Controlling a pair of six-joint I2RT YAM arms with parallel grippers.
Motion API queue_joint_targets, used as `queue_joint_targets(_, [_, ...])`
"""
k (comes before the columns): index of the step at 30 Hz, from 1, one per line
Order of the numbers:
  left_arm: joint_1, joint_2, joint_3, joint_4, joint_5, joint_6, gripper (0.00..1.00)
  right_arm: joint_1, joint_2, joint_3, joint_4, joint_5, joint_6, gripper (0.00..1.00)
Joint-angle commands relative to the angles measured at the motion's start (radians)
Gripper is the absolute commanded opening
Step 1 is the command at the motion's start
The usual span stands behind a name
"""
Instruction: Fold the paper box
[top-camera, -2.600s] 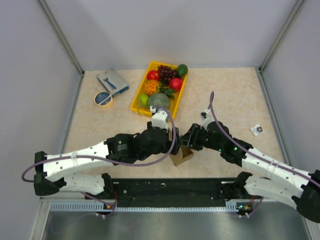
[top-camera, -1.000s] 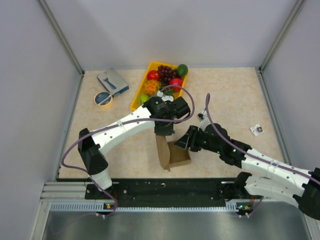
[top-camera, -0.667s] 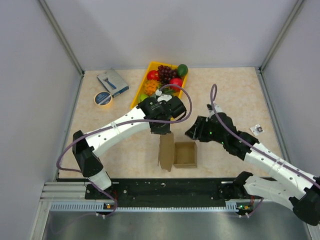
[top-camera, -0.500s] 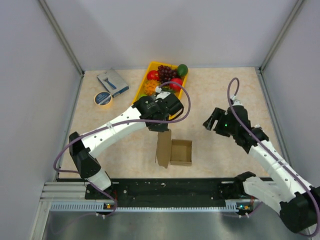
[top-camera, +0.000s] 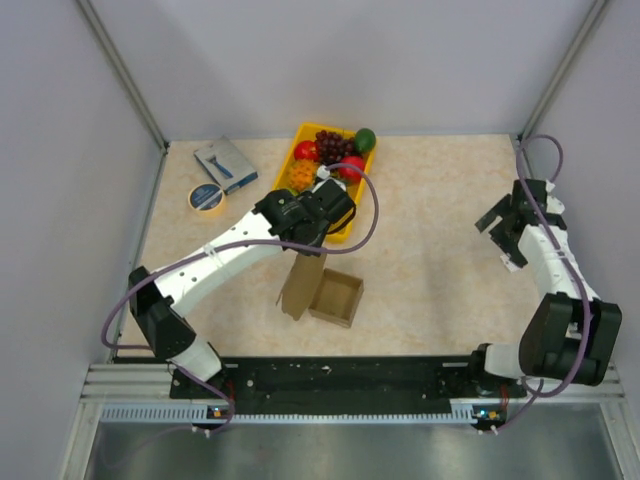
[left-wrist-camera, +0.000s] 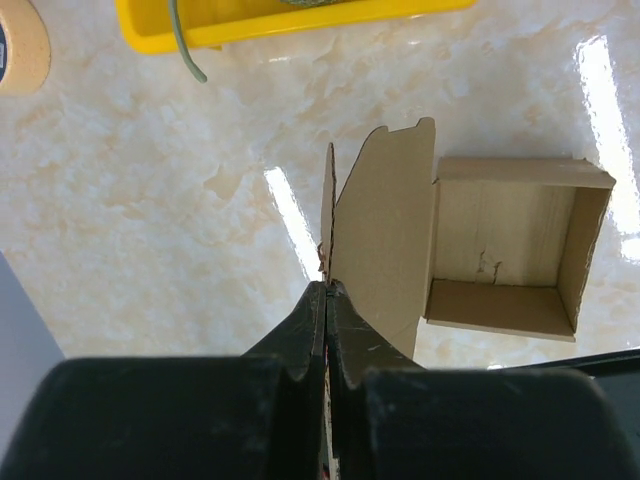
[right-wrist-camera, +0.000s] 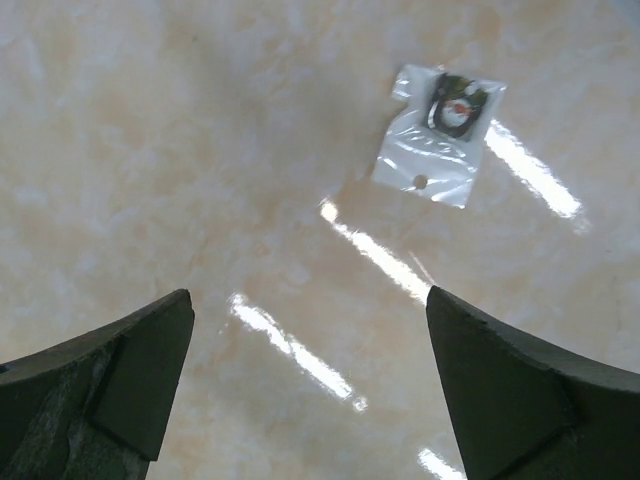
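Note:
The paper box (top-camera: 335, 298) is a brown cardboard box, folded into an open square tray with its lid flap (top-camera: 298, 285) standing upright on its left side. It sits on the table near the front middle. My left gripper (top-camera: 309, 250) is shut on the top edge of that lid flap. In the left wrist view the gripper (left-wrist-camera: 327, 287) pinches the flap (left-wrist-camera: 385, 225), with the open box body (left-wrist-camera: 505, 250) to the right. My right gripper (top-camera: 503, 226) is open and empty at the far right of the table, well away from the box; it is also open in the right wrist view (right-wrist-camera: 308, 293).
A yellow tray (top-camera: 272, 212) of toy fruit stands just behind the left gripper; its rim also shows in the left wrist view (left-wrist-camera: 250, 25). A tape roll (top-camera: 206, 197) and a blue-grey packet (top-camera: 225, 164) lie at the back left. A small plastic bag (right-wrist-camera: 440, 135) lies under the right gripper.
The right gripper has left the box and swung to the far right edge. The left gripper still holds the lid flap; the box has shifted slightly left and turned.

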Motion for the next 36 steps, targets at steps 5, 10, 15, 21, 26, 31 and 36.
queue_joint_targets(5, [0.013, -0.101, -0.085, 0.171, 0.087, 0.113, 0.0, -0.185, 0.113, 0.085, 0.029, 0.039, -0.129, 0.99])
queue_joint_targets(10, [0.018, -0.118, -0.105, 0.198, 0.148, 0.152, 0.0, -0.208, 0.268, 0.131, 0.032, 0.036, -0.202, 0.99])
queue_joint_targets(15, [0.041, -0.135, -0.125, 0.212, 0.155, 0.187, 0.0, -0.231, 0.386, 0.178, 0.054, -0.022, -0.177, 0.99])
queue_joint_targets(21, [0.045, -0.162, -0.139, 0.23, 0.196, 0.19, 0.0, -0.237, 0.478, 0.21, 0.041, 0.062, -0.071, 0.96])
queue_joint_targets(26, [0.047, -0.176, -0.146, 0.232, 0.172, 0.189, 0.0, -0.237, 0.535, 0.243, 0.017, 0.078, -0.062, 0.89])
queue_joint_targets(31, [0.047, -0.187, -0.149, 0.232, 0.171, 0.176, 0.0, -0.239, 0.547, 0.234, 0.021, 0.016, -0.108, 0.58])
queue_joint_targets(36, [0.047, -0.178, -0.148, 0.243, 0.173, 0.16, 0.0, -0.237, 0.511, 0.191, 0.041, -0.019, -0.12, 0.52])
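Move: About 9 cm to the right of the right hand, 2 cm farther out and 10 cm below, the small sachet lies flat on the bare table. The box's open tray is far over on the other side, some 41 cm left and 9 cm back of that hand. From the left hand, which already pinches the box's upright flap, the tray sits about 8 cm right, 4 cm back and 17 cm below; the sachet lies roughly 58 cm right, 8 cm ahead and 20 cm below. Swinging right and then sinking to the table, about 9 cm each way, the right hand takes its wide-open fingers to the sachet, tipping to point more steeply down; it eases some 3 cm forward and closes to about half, its fingertips meeting the sachet's two sides. The left hand keeps its pinch on the flap, shifting barely 1 cm and turning clockwise. ##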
